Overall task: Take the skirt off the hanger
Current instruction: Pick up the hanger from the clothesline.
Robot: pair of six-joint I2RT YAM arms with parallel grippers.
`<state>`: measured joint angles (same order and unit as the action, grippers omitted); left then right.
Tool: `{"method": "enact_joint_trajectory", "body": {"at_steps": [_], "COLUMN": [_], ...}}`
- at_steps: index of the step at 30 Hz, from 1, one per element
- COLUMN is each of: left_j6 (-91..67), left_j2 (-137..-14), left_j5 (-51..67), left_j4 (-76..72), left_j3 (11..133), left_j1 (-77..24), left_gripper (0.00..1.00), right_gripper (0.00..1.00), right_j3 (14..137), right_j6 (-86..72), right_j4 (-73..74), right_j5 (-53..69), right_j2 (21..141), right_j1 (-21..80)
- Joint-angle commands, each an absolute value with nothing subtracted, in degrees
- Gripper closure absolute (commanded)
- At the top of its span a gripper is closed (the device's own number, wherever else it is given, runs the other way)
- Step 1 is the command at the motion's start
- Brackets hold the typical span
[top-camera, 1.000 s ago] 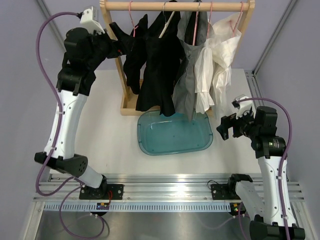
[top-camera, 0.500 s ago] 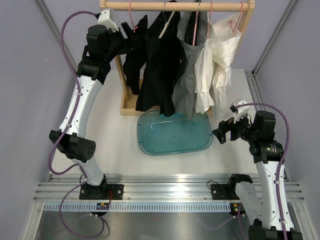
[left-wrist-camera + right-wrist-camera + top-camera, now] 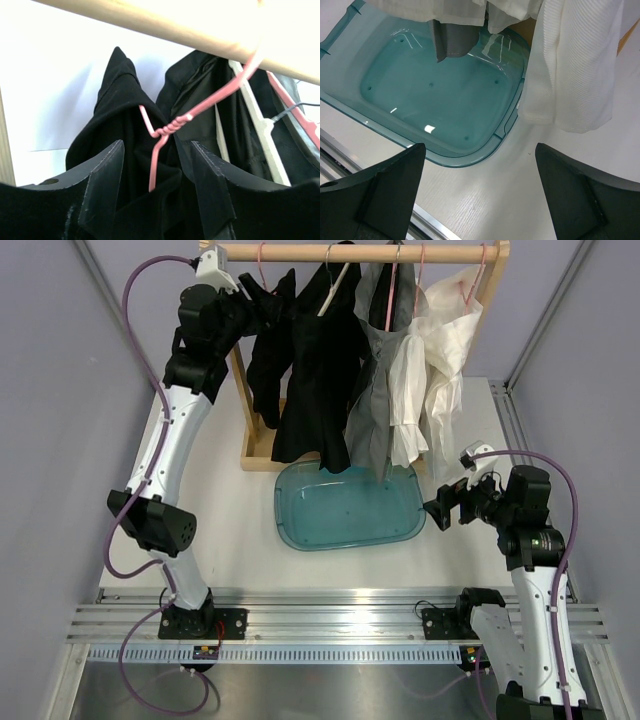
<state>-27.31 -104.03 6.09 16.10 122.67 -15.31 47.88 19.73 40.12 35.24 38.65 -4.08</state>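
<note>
The grey pleated skirt (image 3: 372, 415) hangs on a pink hanger (image 3: 388, 295) from the wooden rail (image 3: 350, 252), between a black dress and a white garment. Its lower corner (image 3: 452, 42) dangles over the teal tub. My left gripper (image 3: 252, 308) is up at the rail's left end, well left of the skirt. In the left wrist view its jaws (image 3: 157, 150) stand apart around the twisted neck of another pink hanger (image 3: 170, 129) and the black garment (image 3: 115, 100) on it. My right gripper (image 3: 440, 508) hovers wide open and holding nothing over the table, right of the tub.
A teal tub (image 3: 340, 515) sits under the rack; its corner (image 3: 510, 125) lies just ahead of my right gripper. A black dress (image 3: 320, 370) and a white garment (image 3: 440, 350) flank the skirt. The rack's wooden post (image 3: 240, 390) stands beside my left arm.
My left arm has swung right and slightly down to the leftmost hanger, and its jaws have narrowed around the hanger's neck. The right arm has drifted slightly lower.
</note>
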Motion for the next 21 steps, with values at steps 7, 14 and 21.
{"method": "enact_joint_trajectory", "body": {"at_steps": [7, 14, 21], "left_j6": [-18.7, -14.3, -12.1], "left_j2": [-106.1, -106.3, -105.1], "left_j5": [0.3, -4.2, -5.0], "left_j4": [11.1, 9.1, 8.1], "left_j3": [125.3, 125.3, 125.8], "left_j1": [-17.8, -19.1, -19.8], "left_gripper": [0.45, 0.66, 0.97], "right_gripper": [0.0, 0.01, 0.0], "right_j3": [47.5, 47.4, 47.3], "right_j6": [19.1, 19.1, 19.1], "right_j4": [37.8, 37.7, 37.7], "right_j5": [36.3, 36.4, 36.6], "right_j2": [37.1, 36.4, 35.7], "right_j1": [-4.3, -4.4, -4.5]}}
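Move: Just ahead of the left fingertips, about 2 cm out, 1 cm right and 1 cm lower, is the twisted neck of the pink hanger. Its wooden rail runs about 3 cm ahead and 5 cm above the hand, the black skirt's middle hangs 3 cm ahead, 1 cm right and 13 cm below, and the white hanger is 3 cm ahead and 9 cm right. From the right hand the pink hanger lies about 30 cm ahead, 30 cm left and 24 cm up. Easing forward and down under the rail, about 2 cm each way and a touch to the right, the left hand brings its half-open fingers around the pink hanger's neck. It then nearly stops, coming back up half a centimetre, and shuts the fingers on the wire just below the twist, rolling some 10 degrees so its left side rises. ##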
